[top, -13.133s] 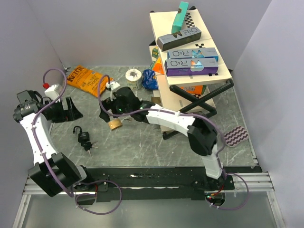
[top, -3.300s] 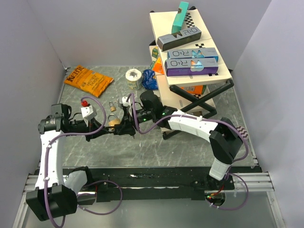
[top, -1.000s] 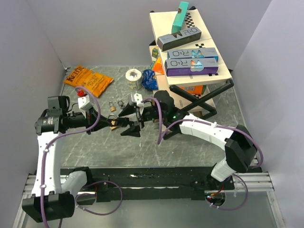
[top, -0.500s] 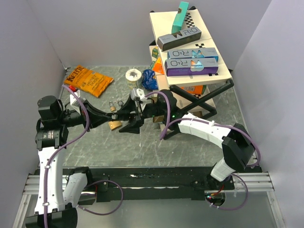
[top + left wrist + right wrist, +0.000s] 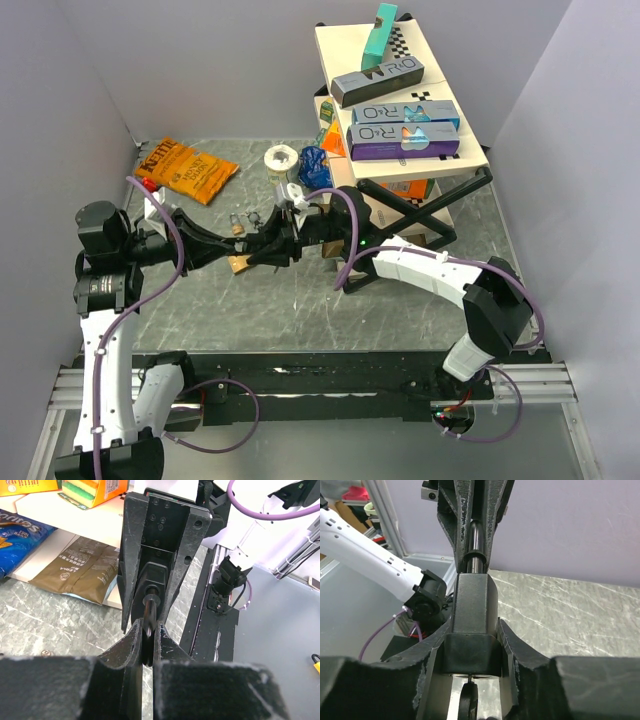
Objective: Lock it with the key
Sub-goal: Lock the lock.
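A black padlock (image 5: 472, 630) hangs in the air between both grippers, above the table's middle-left (image 5: 262, 245). My left gripper (image 5: 148, 630) is shut on its thin shackle (image 5: 476, 545), coming from the left. My right gripper (image 5: 473, 622) comes from the right, and its fingers (image 5: 506, 635) press both sides of the lock body (image 5: 156, 577). A key (image 5: 469, 702) sticks out of the lock's underside, toward the right wrist camera, and nothing is holding it.
A brass padlock (image 5: 240, 264) lies on the table just below the grippers. A small padlock with keys (image 5: 238, 222) lies behind them. An orange chip bag (image 5: 186, 170), a tape roll (image 5: 282, 160) and a blue bag (image 5: 314, 168) lie at the back. A folding rack with boxes (image 5: 400, 120) stands at the right.
My right gripper went from wide open to closed on the lock body and moved up. The left gripper closed on the shackle.
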Controlling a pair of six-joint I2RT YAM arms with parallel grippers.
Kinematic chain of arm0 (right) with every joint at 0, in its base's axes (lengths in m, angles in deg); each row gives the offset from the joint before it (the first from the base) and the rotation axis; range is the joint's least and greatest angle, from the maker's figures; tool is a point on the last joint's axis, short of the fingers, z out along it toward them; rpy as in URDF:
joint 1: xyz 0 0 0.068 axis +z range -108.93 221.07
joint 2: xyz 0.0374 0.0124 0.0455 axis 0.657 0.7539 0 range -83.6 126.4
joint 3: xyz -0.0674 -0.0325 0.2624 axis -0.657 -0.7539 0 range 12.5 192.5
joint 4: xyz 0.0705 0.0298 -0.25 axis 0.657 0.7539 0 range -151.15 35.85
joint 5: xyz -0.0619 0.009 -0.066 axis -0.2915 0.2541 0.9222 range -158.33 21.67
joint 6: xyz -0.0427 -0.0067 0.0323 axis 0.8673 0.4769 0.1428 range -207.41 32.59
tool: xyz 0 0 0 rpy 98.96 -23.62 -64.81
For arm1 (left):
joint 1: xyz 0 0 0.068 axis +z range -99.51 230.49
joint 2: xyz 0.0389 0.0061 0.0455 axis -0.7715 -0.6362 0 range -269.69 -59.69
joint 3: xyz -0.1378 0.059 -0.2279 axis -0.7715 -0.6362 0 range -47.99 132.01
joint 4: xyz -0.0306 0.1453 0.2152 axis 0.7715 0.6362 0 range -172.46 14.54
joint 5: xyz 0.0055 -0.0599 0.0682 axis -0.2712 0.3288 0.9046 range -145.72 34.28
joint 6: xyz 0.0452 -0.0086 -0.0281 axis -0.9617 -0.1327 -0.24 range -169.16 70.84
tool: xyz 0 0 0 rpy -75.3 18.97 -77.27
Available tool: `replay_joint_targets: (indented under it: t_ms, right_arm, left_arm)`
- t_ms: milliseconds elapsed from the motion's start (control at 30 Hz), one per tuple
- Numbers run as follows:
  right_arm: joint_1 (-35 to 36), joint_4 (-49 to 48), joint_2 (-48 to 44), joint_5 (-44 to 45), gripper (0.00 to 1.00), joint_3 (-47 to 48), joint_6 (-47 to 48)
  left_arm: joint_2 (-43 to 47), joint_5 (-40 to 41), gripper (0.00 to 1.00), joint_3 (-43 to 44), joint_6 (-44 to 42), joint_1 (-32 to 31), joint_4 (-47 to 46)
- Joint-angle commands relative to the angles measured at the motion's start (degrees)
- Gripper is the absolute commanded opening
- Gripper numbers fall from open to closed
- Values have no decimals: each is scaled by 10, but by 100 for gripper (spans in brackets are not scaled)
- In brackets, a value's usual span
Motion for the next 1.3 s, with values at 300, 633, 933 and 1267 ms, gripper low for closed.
replay_joint_targets:
  t_ms: [300,633,933,1267]
  right_arm:
    - [19,-24,21,-41,0,63,-46]
    - [31,-30,31,-40,0,92,-68]
    - [41,-43,63,-21,0,155,-40]
    - [72,-83,86,-31,0,188,-52]
  left_arm:
    - [-18,-3,1,11,-236,-11,143]
    - [-29,4,1,-9,-259,-51,152]
    - [6,56,1,-111,-87,-124,-31]
    - [-2,90,1,-176,26,-202,-200]
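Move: From the left hand, gripping the black lock's shackle, the black lock's body is about 5 cm to the right, 1 cm ahead and level. From the right hand, gripping that body with the key in it, the shackle is some 5 cm left and 1 cm back. The brass lock lies on the table roughly 20 cm below the left hand, 5 cm ahead and 2 cm left; the small lock is about 10 cm beyond it. Down together first, then forward as well: the hands carry the black lock between them, the left sinking about 6 cm and the right nearly 5. The left hand also goes forward 3 cm and edges right, towards the right hand, which goes forward less, so shackle and body are pressed towards each other. Both wrists tilt slightly, the right more; both grips hold. ##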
